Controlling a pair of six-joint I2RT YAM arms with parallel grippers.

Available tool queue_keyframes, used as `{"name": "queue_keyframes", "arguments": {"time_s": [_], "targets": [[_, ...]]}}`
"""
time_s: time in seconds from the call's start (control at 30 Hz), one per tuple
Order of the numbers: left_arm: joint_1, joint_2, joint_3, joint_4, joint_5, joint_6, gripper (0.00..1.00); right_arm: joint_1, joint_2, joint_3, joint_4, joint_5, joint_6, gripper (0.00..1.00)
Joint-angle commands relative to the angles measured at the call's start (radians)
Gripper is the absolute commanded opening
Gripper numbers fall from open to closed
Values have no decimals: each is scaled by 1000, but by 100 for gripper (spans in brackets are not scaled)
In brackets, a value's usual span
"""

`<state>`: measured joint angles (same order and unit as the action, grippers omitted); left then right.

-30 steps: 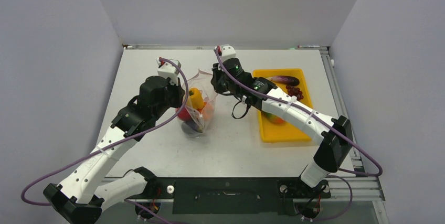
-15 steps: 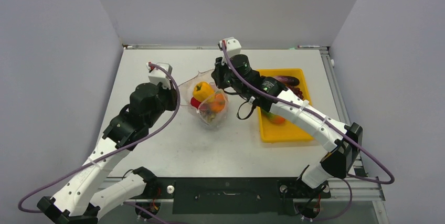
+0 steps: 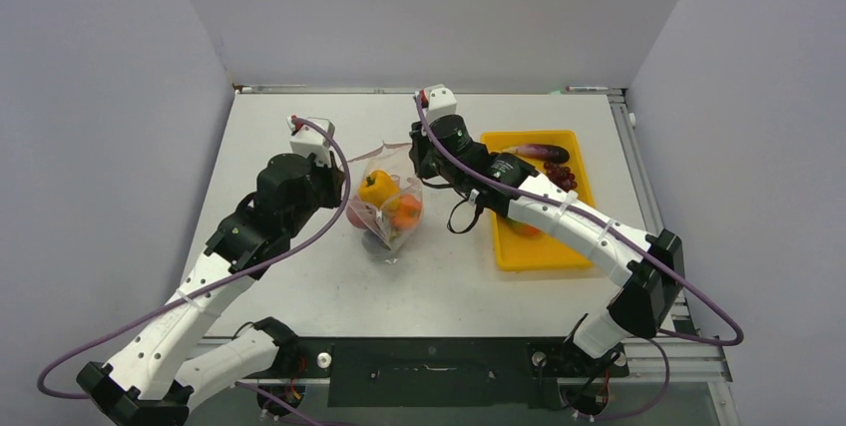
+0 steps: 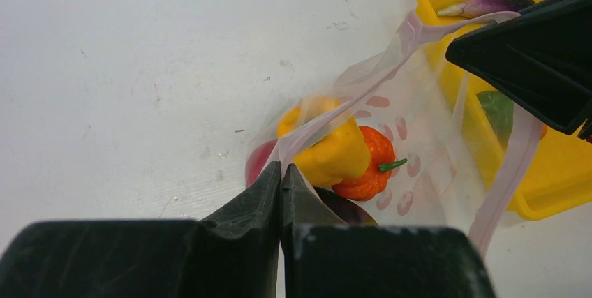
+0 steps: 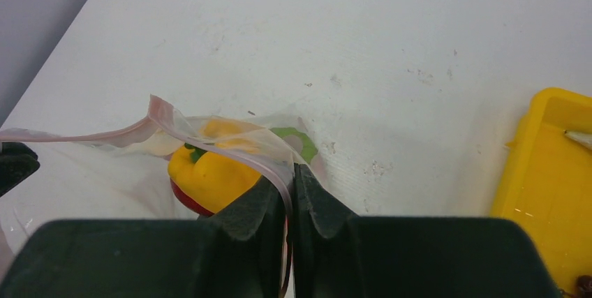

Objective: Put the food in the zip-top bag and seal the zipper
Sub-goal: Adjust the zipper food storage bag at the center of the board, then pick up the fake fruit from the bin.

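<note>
The clear zip-top bag [image 3: 391,209] with pink dots hangs between my two grippers above the table. Inside it are a yellow bell pepper [image 3: 377,187], an orange pumpkin-like piece [image 3: 404,211] and a red piece [image 3: 355,216]. My left gripper [image 3: 341,190] is shut on the bag's left mouth edge [image 4: 293,146]. My right gripper [image 3: 417,169] is shut on the right end of the pink zipper strip [image 5: 269,165]. The pepper [image 4: 335,155] and orange piece [image 4: 370,165] show through the plastic in the left wrist view. An eggplant [image 3: 540,153] and grapes [image 3: 559,176] lie in the yellow tray [image 3: 574,246].
The yellow tray stands right of the bag, with a green-orange piece [image 3: 526,227] partly under my right arm. Grey walls close off the left, back and right. A metal rail [image 3: 638,167] runs along the table's right edge.
Both grippers kept hold of the bag's mouth while the bag swung from low left to right and back to centre. The left arm swung outward, then back in.
</note>
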<state>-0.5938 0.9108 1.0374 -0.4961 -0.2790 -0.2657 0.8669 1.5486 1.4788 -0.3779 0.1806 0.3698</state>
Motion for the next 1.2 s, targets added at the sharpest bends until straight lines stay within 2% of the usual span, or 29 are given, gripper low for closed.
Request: {"name": "queue_keyframes", "arguments": {"time_s": [0.0, 0.17, 0.23, 0.5, 0.8, 1.17], "targets": [[5, -1, 36, 33, 9, 6, 0, -13, -18, -15, 55, 37, -12, 10], [6, 2, 36, 31, 13, 5, 0, -12, -63, -32, 86, 23, -19, 23], [5, 2, 36, 32, 14, 5, 0, -12, -88, -37, 94, 24, -28, 38], [5, 4, 37, 30, 18, 6, 0, -57, -191, -51, 36, 55, -55, 64], [5, 5, 36, 32, 15, 6, 0, -145, -327, -171, -28, 75, -31, 73], [5, 5, 36, 31, 11, 6, 0, -220, -367, -336, -198, 173, 13, 75]]}}
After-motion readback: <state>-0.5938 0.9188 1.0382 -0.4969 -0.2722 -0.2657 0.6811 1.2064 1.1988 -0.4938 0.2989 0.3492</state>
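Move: Between the closed right fingers sits the bag's right rim; the yellow tray they head for is centred about 30 cm right, 5 cm farther out and 14 cm below. The yellow pepper in the bag lies some 8 cm left, 3 cm ahead and 8 cm down, the orange pepper 2 cm left, 1 cm back and 10 cm down. From the left hand, the tray is roughly 46 cm right, 9 cm ahead and 15 cm below. Opening wide, the right fingers let go of the bag's rim, then the hand lifts about 6 cm and swings right, some 15 cm in all, towards the yellow tray, sinking back to its starting height on the way. Its wrist turns about 15 degrees clockwise. The left hand stays put, still pinching the rim's left side. ##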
